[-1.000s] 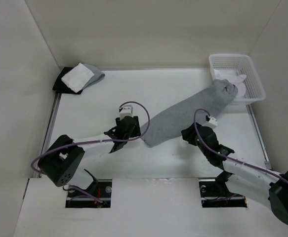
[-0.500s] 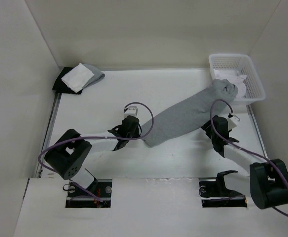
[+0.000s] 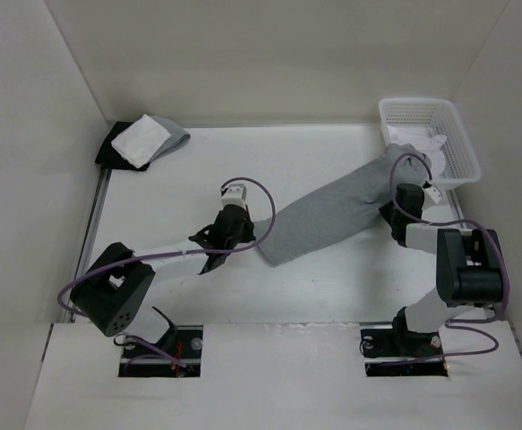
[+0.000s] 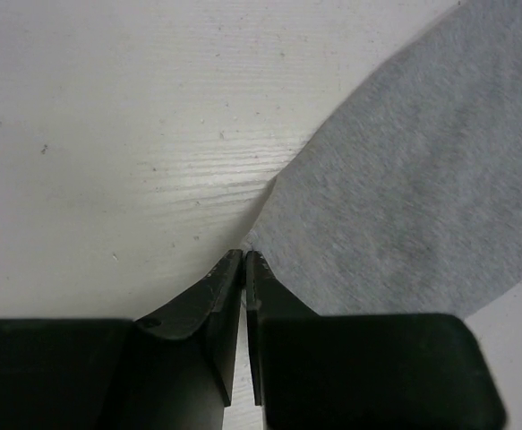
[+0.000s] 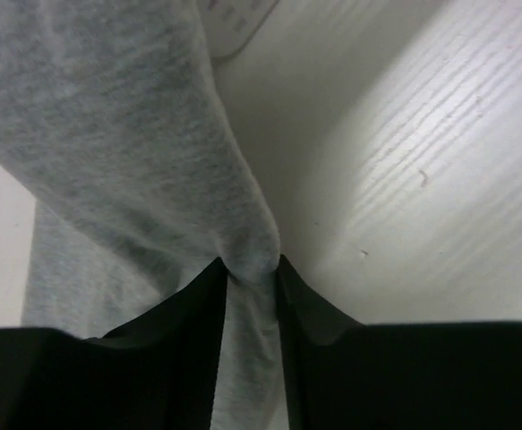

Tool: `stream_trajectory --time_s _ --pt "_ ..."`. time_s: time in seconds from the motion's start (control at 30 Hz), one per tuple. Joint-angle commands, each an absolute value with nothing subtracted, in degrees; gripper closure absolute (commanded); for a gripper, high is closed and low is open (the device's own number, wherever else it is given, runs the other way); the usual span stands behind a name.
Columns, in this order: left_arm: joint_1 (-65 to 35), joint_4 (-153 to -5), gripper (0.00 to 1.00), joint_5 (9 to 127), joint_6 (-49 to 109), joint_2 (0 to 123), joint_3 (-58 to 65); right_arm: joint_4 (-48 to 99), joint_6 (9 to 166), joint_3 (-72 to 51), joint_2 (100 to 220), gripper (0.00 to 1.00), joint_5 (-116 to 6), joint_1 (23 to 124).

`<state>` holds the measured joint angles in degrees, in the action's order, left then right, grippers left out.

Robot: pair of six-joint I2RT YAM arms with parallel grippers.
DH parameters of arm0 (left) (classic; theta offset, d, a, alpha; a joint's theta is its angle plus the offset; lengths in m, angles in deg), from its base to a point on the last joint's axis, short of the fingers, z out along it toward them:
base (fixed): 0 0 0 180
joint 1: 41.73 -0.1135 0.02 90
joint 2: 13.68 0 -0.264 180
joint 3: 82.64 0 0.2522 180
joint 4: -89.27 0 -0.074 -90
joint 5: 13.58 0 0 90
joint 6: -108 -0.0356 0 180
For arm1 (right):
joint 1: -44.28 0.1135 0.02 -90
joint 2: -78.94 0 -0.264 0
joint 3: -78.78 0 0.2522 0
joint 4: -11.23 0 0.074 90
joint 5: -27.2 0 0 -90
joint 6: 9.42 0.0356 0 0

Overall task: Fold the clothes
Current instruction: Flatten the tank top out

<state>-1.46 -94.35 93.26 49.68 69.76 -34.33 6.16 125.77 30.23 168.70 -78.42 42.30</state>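
Note:
The clothes (image 3: 332,219), one plain grey garment, lie slantwise across the table, the far end draped on the basket's rim. My left gripper (image 3: 259,244) is at the garment's near left corner. In the left wrist view its jaws (image 4: 244,255) are shut, tips meeting right on the edge of the grey fabric (image 4: 422,197). My right gripper (image 3: 395,208) is at the garment's right edge near the basket. In the right wrist view it (image 5: 250,269) is shut on a bunched fold of the grey fabric (image 5: 126,134).
A white plastic basket (image 3: 404,106) at the back right holds a pale cloth (image 3: 428,145). A small white square cloth (image 3: 141,139) lies on dark and grey pieces at the back left. White walls close the table on three sides.
The left gripper shut at the garment's corner. The right arm swung up and right along the garment toward the basket, and its jaws narrowed onto a fold of fabric.

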Motion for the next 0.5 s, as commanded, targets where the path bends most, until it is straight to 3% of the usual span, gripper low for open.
stream_trajectory --time_s 0.0,0.1,0.27,0.47 --pt "-2.75 -95.96 0.94 93.47 50.34 67.97 -35.48 -1.46 124.88 28.81 169.12 0.78 -74.93 41.77" --pt "-3.1 -96.04 0.97 93.65 50.69 65.78 -36.44 -2.43 125.41 29.86 167.37 0.97 -74.23 41.77" --pt "-2.4 -94.99 0.98 93.03 51.66 56.74 -35.83 -3.93 123.31 31.8 154.04 0.99 -76.15 45.63" --pt "0.14 -90.16 0.99 95.4 51.14 41.19 -31.97 5.99 117.15 25.13 135.21 0.98 -78.88 55.73"
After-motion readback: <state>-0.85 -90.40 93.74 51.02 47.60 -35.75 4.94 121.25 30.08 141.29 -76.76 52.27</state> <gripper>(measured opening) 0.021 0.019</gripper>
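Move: The right hand's nearly shut fingers are at the tank top's near right edge, the cloth's middle about 15 cm to their left, level ahead and 1 cm lower; the white basket stands some 22 cm ahead and 14 cm right, about 4 cm higher. The left hand already pinches the other end: the tank top's middle lies roughly 29 cm right, 6 cm ahead and 4 cm lower, the folded pile about 29 cm ahead, 36 cm left. The right fingers finish closing on the tank top's edge almost in place, then carry it up about 18 cm with gathering speed, drifting some 7 cm left away from the basket while the wrist tips the fingers up nearly 30 degrees. The left hand keeps its pinch on the other end, waits briefly and then rises about 11 cm too, easing 2 cm back and tipping its fingers up slightly. ##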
